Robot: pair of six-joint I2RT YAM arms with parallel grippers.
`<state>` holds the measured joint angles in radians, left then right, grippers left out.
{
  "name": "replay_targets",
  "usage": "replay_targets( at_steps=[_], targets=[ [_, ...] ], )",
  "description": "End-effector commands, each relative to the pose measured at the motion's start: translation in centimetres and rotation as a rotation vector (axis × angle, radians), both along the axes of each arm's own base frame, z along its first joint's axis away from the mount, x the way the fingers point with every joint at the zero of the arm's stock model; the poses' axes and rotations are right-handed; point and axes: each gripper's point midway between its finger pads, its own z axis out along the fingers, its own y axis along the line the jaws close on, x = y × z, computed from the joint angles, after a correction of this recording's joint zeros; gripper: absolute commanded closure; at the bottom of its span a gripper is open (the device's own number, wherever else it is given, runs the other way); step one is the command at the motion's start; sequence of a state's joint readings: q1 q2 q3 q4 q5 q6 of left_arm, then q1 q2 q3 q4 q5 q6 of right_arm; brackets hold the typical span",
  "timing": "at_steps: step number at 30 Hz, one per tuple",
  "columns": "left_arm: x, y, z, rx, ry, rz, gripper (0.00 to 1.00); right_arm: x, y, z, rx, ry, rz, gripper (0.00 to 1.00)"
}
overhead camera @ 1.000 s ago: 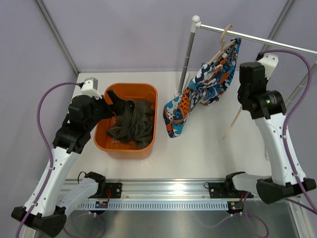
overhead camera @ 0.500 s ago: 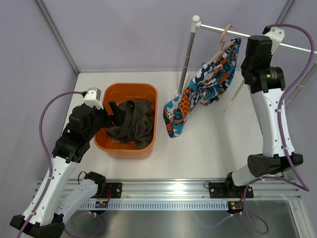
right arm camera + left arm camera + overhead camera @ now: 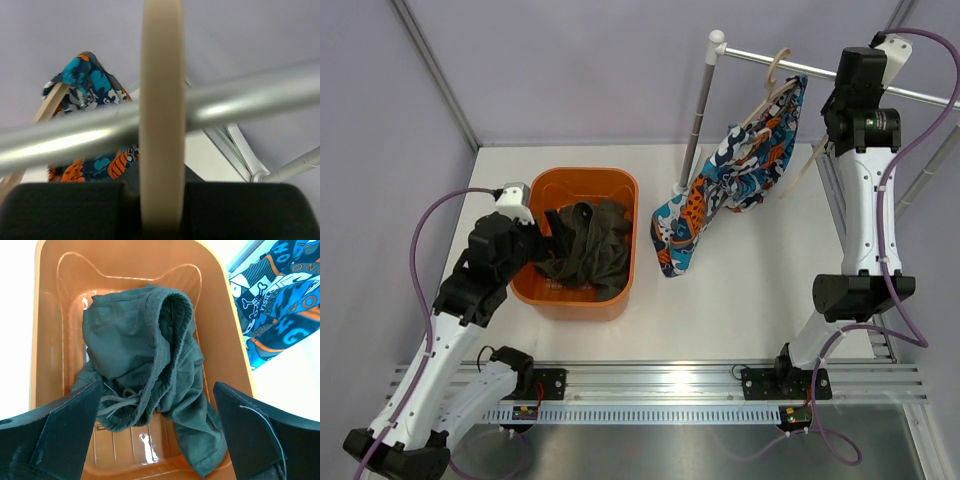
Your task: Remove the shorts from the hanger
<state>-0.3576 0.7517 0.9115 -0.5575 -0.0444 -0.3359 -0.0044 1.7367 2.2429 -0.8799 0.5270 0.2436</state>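
Observation:
Dark olive-green shorts (image 3: 145, 355) with a drawstring lie crumpled in the orange basin (image 3: 47, 340). My left gripper (image 3: 155, 440) hovers open above them, with nothing between its fingers (image 3: 65, 430). In the top view it (image 3: 548, 228) is at the basin's left rim. Printed blue, orange and white shorts (image 3: 730, 175) hang from a wooden hanger (image 3: 775, 80) on the metal rail (image 3: 920, 97). My right gripper (image 3: 832, 140) is up by the rail, shut on a bare wooden hanger (image 3: 161, 100) whose bar crosses the rail (image 3: 240, 97). The printed shorts (image 3: 90, 90) show behind it.
The orange basin (image 3: 575, 300) stands left of centre on the white table. The rail's upright post (image 3: 698, 110) rises from the table's far middle. A slanted frame bar (image 3: 930, 165) runs at the far right.
My right arm has lifted the bare hanger up and back to the rail. My left gripper has sunk a little, still open.

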Motion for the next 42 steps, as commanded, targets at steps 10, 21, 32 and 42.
replay_targets(
  at_steps=[10, 21, 32, 42],
  targets=[
    [0.7, 0.2, 0.7, 0.009, -0.047, 0.014, 0.01, 1.5, -1.8, -2.8, 0.090, -0.035, 0.002, 1.00],
    [0.4, 0.2, 0.6, 0.004, -0.049, 0.012, 0.01, -1.6, -1.1, -2.4, 0.101, -0.062, 0.023, 0.74],
    [-1.1, 1.2, 0.8, 0.023, -0.060, 0.025, 0.01, -6.2, -1.0, 0.5, 0.076, -0.110, 0.016, 0.38],
    [-3.0, 2.7, 0.3, 0.046, -0.070, 0.056, 0.01, -12.2, 0.0, 3.0, 0.083, -0.180, 0.043, 0.33]
  ],
)
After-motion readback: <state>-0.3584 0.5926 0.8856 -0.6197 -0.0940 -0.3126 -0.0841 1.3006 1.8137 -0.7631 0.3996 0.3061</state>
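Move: The right hand holds the emptied hanger by its neck just on the robot's side of the rail; the stretch of rail meant for the hook is about 3 cm ahead of this hand and 3 cm above it. The patterned shorts hang some 18 cm to its left, 7 cm nearer the robot and 18 cm lower. Their hanger's hook is on the rail roughly 12 cm left, 5 cm farther out and 4 cm up. From the left hand, the rail spot lies about 50 cm right, 22 cm ahead and 18 cm higher. Down and to the right, about 3 cm each with a little forward, the right hand brings the held hanger's hook onto the rail, then eases back and opens. With the fingers off the wood it backs away from the rail, ending some 10 cm back of its start and climbing as it tips up about 10 degrees. Late on, the open left hand retreats about 3 cm back and slightly left over the box. ##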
